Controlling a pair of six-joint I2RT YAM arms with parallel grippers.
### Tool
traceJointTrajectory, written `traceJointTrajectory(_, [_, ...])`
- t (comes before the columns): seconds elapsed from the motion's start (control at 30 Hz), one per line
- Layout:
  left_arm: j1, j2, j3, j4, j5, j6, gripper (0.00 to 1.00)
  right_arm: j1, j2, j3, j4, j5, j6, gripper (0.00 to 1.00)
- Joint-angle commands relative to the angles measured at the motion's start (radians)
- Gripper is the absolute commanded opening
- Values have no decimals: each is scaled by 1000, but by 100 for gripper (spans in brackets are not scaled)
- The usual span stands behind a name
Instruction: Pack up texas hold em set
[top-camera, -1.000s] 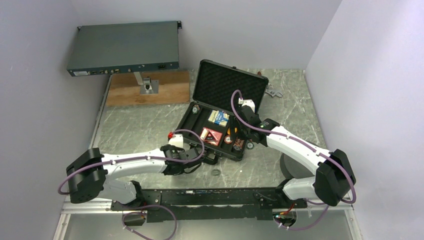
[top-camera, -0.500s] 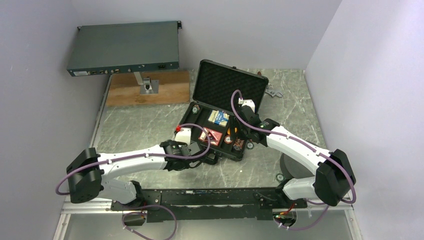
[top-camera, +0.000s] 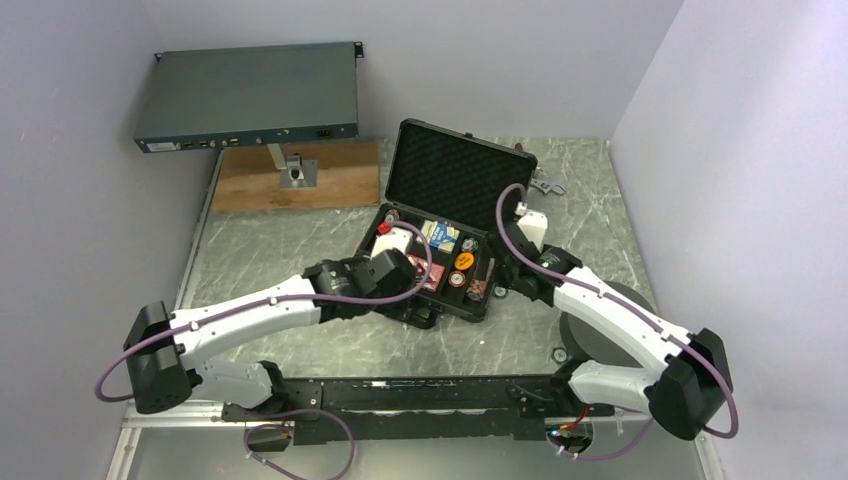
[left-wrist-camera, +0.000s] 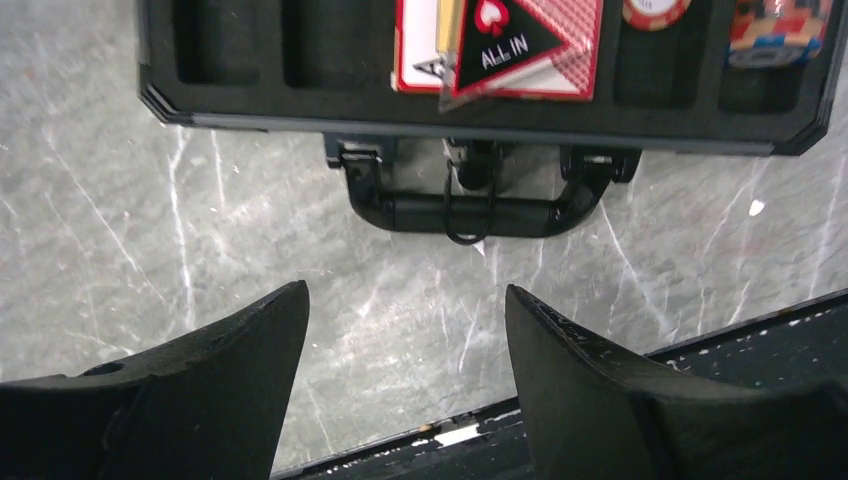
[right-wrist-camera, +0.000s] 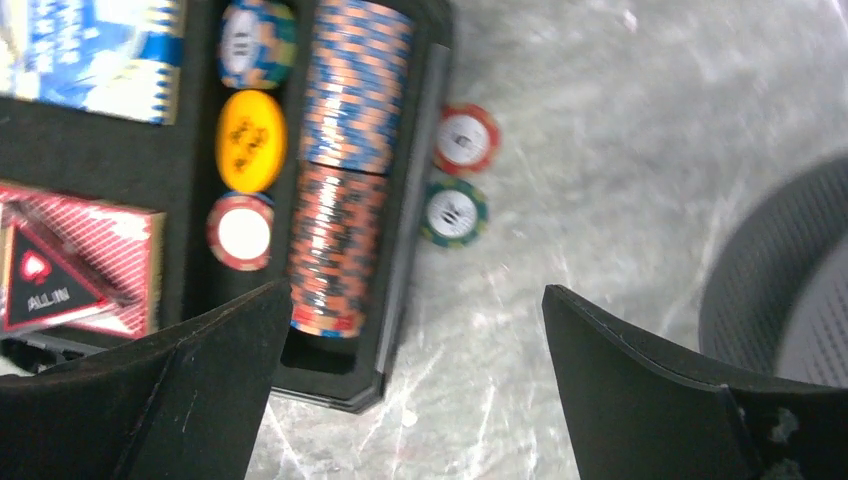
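The black case (top-camera: 378, 245) lies open mid-table, its foam-lined lid (top-camera: 460, 175) upright. It holds a blue card deck (right-wrist-camera: 95, 55), a red deck with an "ALL IN" triangle (left-wrist-camera: 500, 45), an orange disc (right-wrist-camera: 250, 140) and a long row of chips (right-wrist-camera: 345, 170). Two loose chips (right-wrist-camera: 466, 138) lie on the table just right of the case. My left gripper (left-wrist-camera: 405, 290) is open and empty above the table, just in front of the case handle (left-wrist-camera: 470, 210). My right gripper (right-wrist-camera: 415, 290) is open and empty above the case's front right corner, near the loose chips.
A grey-blue rack box (top-camera: 250, 95) stands on a mount over a wooden board (top-camera: 300, 175) at the back left. A wrench (top-camera: 545, 185) lies behind the lid. A dark round pad (top-camera: 600, 320) lies at the right. The table's front rail (left-wrist-camera: 720, 330) is below my left gripper.
My left arm has swung right and forward, its wrist now over the case's front edge. My right wrist has drawn back to the right, off the case's middle.
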Motion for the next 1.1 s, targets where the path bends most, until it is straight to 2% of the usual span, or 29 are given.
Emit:
traceJointTrajectory(0.0, [122,-100,53,-14,110,191,78,-25,-84,-28,-272,141,408,100])
traceJointTrajectory(0.13, [234,-200,48,-45,169,302,79,-53,-145,-89,-380,62,650,100])
traceJointTrajectory(0.33, [392,-318,-24,-61,225,408,80,-143,-162,-171,-477,-31,819,100])
traceJointTrajectory(0.47, [480,-370,-86,-45,285,446,80,-259,-154,-203,-510,-51,817,100])
traceJointTrajectory(0.7, [500,-393,-134,-23,300,458,80,-464,-153,-325,-402,-158,697,97])
traceJointTrajectory(0.87, [505,-401,-137,-21,297,459,80,-500,-164,-363,-356,-174,674,92])
traceJointTrajectory(0.97, [505,-400,-137,-23,293,457,80,-513,-174,-389,-333,-193,674,83])
traceJointTrajectory(1.07, [505,-406,-137,-24,288,455,80,-528,-162,-427,-292,-218,672,67])
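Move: The loose chip by the black spool's near-left edge lies about 14 cm back and 14 cm to the right of the right hand, some 12 cm lower. The green chip beside the case is level with this hand and roughly 2 cm to its right, with the red chip 4 cm farther out than the green one, while the spool's middle lies about 7 cm back and 23 cm right. From the left hand, the loose chip is some 37 cm right and 6 cm back. The right hand sweeps about 13 cm back and 12 cm right and sinks some 11 cm, leaving the case's right side for the loose chip by the spool, turning clockwise about 60 degrees and tipping its open fingers almost straight down; it slows beside the spool's rim and begins to close, though contact with the chip can't be seen. Meanwhile the left hand, open and empty, moves about 12 cm left and slightly forward, away from above the case handle, rising and then sinking part of the way back. ##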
